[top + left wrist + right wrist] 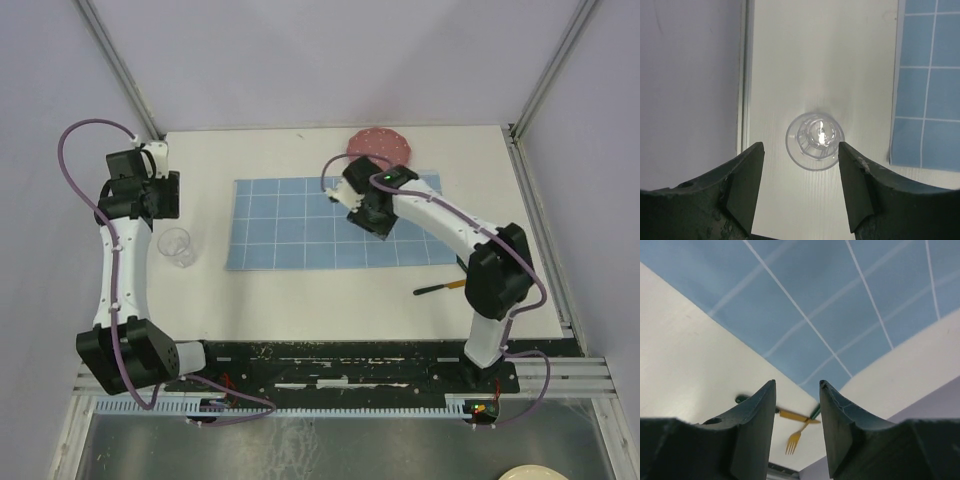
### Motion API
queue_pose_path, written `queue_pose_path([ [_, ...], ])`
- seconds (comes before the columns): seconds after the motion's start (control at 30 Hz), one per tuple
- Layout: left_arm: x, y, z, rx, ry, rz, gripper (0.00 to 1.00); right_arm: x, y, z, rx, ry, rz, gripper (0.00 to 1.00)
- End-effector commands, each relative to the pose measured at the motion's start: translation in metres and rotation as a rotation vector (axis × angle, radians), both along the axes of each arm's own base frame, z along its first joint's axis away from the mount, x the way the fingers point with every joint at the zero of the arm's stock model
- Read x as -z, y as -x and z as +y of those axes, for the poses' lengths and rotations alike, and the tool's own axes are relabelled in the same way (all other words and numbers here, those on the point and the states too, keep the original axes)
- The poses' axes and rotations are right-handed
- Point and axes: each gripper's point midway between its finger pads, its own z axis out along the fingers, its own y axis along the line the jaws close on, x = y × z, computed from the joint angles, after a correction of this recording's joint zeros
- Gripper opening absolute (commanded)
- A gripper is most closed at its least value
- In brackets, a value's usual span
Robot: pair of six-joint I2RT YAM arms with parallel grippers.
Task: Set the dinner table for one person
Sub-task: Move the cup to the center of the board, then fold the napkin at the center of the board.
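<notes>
The dinner table [300,300] is a white tabletop with a blue grid placemat [300,225] in its middle. A clear glass [175,246] stands upright on the table left of the placemat. My left gripper [160,205] hovers just behind it. From the left wrist, the glass [815,141] shows from above, beyond the tips of my left gripper [800,146], which is open and empty. My right gripper [383,226] hangs over the placemat's right part. In its wrist view my right gripper [796,383] is open and empty over the placemat [840,305].
A dark pink plate [380,143] lies at the back, past the placemat's far edge. A knife [440,288] with a gold blade and green handle lies near the right arm's base. The knife [792,415] and a gold fork [794,441] show in the right wrist view.
</notes>
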Motion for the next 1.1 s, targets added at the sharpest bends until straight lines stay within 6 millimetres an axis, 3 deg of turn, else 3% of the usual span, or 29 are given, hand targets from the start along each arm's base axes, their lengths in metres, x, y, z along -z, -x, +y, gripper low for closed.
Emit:
queue_pose_path([
  [0.0, -0.012, 0.014, -0.006, 0.051, -0.035, -0.031, 0.67, -0.001, 0.012, 0.083, -0.224, 0.031, -0.033, 0.48],
  [0.2, -0.016, 0.038, 0.006, 0.0, -0.109, -0.014, 0.66, -0.003, 0.014, 0.184, -0.36, -0.055, -0.052, 0.5],
  [0.5, 0.0, 0.082, -0.003, -0.026, -0.089, 0.032, 0.66, 0.021, 0.024, 0.293, -0.575, -0.094, -0.187, 0.55],
  [0.63, 0.006, 0.093, -0.006, -0.021, -0.086, 0.059, 0.66, 0.03, 0.032, 0.332, -0.642, -0.146, -0.234, 0.62],
  [0.83, -0.004, 0.095, -0.001, -0.055, -0.094, 0.076, 0.66, 0.037, 0.042, 0.388, -0.732, -0.251, -0.299, 0.69],
  [1.0, -0.014, 0.097, 0.003, -0.078, -0.105, 0.07, 0.66, 0.035, 0.042, 0.419, -0.771, -0.331, -0.344, 0.71],
  [1.07, -0.016, 0.098, 0.003, -0.086, -0.106, 0.069, 0.65, 0.051, 0.042, 0.424, -0.781, -0.33, -0.338, 0.71],
])
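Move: The cup stands about 52 cm to the right hand's left, some 2 cm ahead and 9 cm below. The blue placemat's middle lies 8 cm ahead and 8 cm left of the right hand, its near-left corner 14 cm right of the cup and 6 cm nearer the robot. From the left hand, the cup is 15 cm below, 2 cm back and 3 cm left. Right hand swings about 40 cm left towards the cup, opening wider, turning counter-clockwise; left draws back 10 cm. ##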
